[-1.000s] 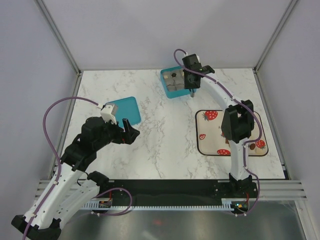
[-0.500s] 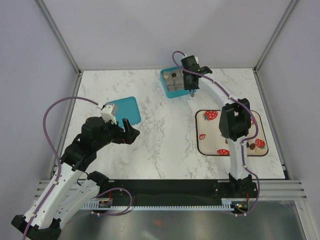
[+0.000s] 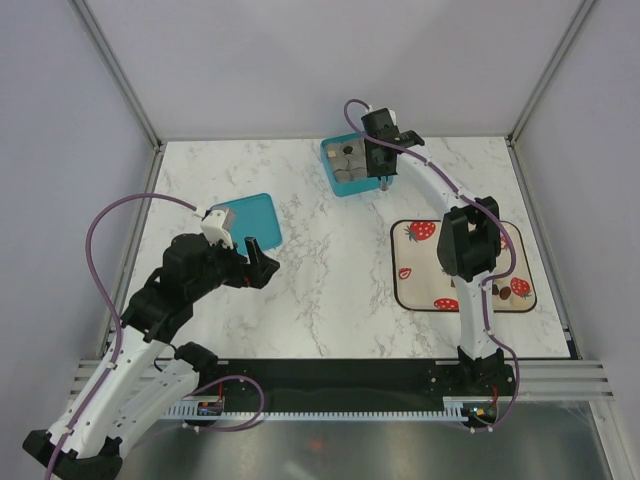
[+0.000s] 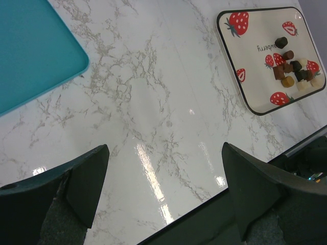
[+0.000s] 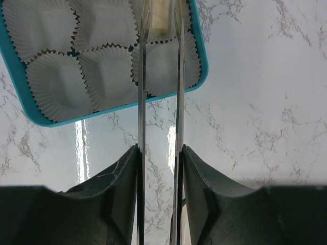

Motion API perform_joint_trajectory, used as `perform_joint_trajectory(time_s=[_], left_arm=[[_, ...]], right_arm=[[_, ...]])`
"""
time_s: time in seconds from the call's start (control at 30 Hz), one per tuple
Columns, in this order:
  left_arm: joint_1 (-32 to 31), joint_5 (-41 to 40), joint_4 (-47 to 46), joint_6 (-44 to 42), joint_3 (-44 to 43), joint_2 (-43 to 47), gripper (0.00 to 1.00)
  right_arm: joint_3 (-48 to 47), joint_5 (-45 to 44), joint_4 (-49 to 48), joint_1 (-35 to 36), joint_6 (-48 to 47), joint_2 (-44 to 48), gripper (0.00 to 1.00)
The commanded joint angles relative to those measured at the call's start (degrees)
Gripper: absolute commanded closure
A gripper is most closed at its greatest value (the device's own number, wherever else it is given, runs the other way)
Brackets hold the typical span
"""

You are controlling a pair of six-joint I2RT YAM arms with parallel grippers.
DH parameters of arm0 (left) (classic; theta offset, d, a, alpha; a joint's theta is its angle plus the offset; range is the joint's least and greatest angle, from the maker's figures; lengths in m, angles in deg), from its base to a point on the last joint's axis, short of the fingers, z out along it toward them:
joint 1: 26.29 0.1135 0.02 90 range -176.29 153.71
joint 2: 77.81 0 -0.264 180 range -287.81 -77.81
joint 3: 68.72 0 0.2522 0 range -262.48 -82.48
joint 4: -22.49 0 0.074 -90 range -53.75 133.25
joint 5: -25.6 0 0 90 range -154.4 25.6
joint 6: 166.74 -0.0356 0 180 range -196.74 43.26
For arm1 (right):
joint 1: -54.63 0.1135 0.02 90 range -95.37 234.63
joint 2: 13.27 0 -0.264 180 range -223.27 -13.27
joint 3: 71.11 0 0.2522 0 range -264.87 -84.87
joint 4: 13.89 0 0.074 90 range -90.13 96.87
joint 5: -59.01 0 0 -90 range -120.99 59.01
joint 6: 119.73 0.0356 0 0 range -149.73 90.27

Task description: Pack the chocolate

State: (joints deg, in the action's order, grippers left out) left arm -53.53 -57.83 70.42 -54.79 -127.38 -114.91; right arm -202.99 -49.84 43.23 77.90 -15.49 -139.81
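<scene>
The chocolate (image 4: 295, 67) lies as a small heap of dark, tan and whitish pieces on the strawberry-print tray (image 4: 255, 76), at the table's right (image 3: 507, 291). The teal box (image 3: 340, 178) with white paper cups (image 5: 61, 84) stands at the far middle. My right gripper (image 3: 381, 178) reaches over its near right corner. Long metal blades run along its fingers (image 5: 122, 184). One whitish chocolate (image 5: 162, 18) sits in a cup between the blade tips, which stand slightly apart from it. My left gripper (image 4: 163, 153) hovers wide open over bare marble, holding nothing.
A flat teal lid (image 3: 250, 220) lies at the left, just beyond the left gripper, and fills the upper left of the left wrist view (image 4: 30, 51). The table's near edge and black rail (image 3: 350, 375) run along the front.
The right gripper has shifted slightly toward the box and its blades have spread a little. The left arm has not moved.
</scene>
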Motion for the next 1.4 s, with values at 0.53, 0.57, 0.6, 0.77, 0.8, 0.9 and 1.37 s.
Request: perform_joint_trajectory(time_s=[0.53,0.57,0.6,0.77,0.8,0.9,1.37], left_arm=[[-0.1,-0.3,-0.9,-1.9,0.0,0.1,0.01],[-0.1,-0.4,-1.0,-1.9,0.1,0.2,0.01],[0.0,-0.3,-1.0,-1.8,0.1,0.2,0.01],[-0.1,-0.2,-1.0,-1.8,0.1,0.1,0.01],[-0.1,-0.2,-1.0,-1.8,0.1,0.1,0.01],[-0.1,-0.1,-1.0,-1.8,0.0,0.1,0.01],[0.0,0.8,-1.0,-1.8,-0.1,0.1,0.01]], right_arm=[[23.8,5.9,4.5,0.1,3.4,36.9,0.56],[26.7,5.8,5.0,0.1,3.5,38.3,0.56],[28.1,5.7,5.7,0.1,3.7,39.7,0.56],[37.7,4.5,7.4,0.1,5.3,49.5,0.57],[38.9,4.4,8.4,0.1,5.6,50.9,0.57],[43.7,3.7,10.8,0.1,6.9,56.2,0.57],[58.4,1.4,20.5,-2.9,15.7,66.4,0.56]])
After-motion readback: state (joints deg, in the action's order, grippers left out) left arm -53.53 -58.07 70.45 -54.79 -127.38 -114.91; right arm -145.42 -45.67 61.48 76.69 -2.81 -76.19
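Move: The cluster of chocolates on the strawberry tray lies about 24 cm back and 20 cm to the right of the right hand, some 12 cm below it; the dark chocolate at its far edge is 16 cm back and 21 cm right. The blue box's middle is about 11 cm ahead and 6 cm left, the white chocolate in it 13 cm ahead and 1 cm left. From the left hand the cluster lies some 8 cm ahead, 44 cm right and 20 cm down. The white chocolate is left in its paper cup as the right hand, its grip on the already loosened tongs unchanged, lifts the tongs clear of the box by some 13 cm while sweeping back. It carries on about 30 cm back and 11 cm right, sinking again over the tray towards the chocolates, the fingers finally tipping steeper and turning slightly clockwise. ##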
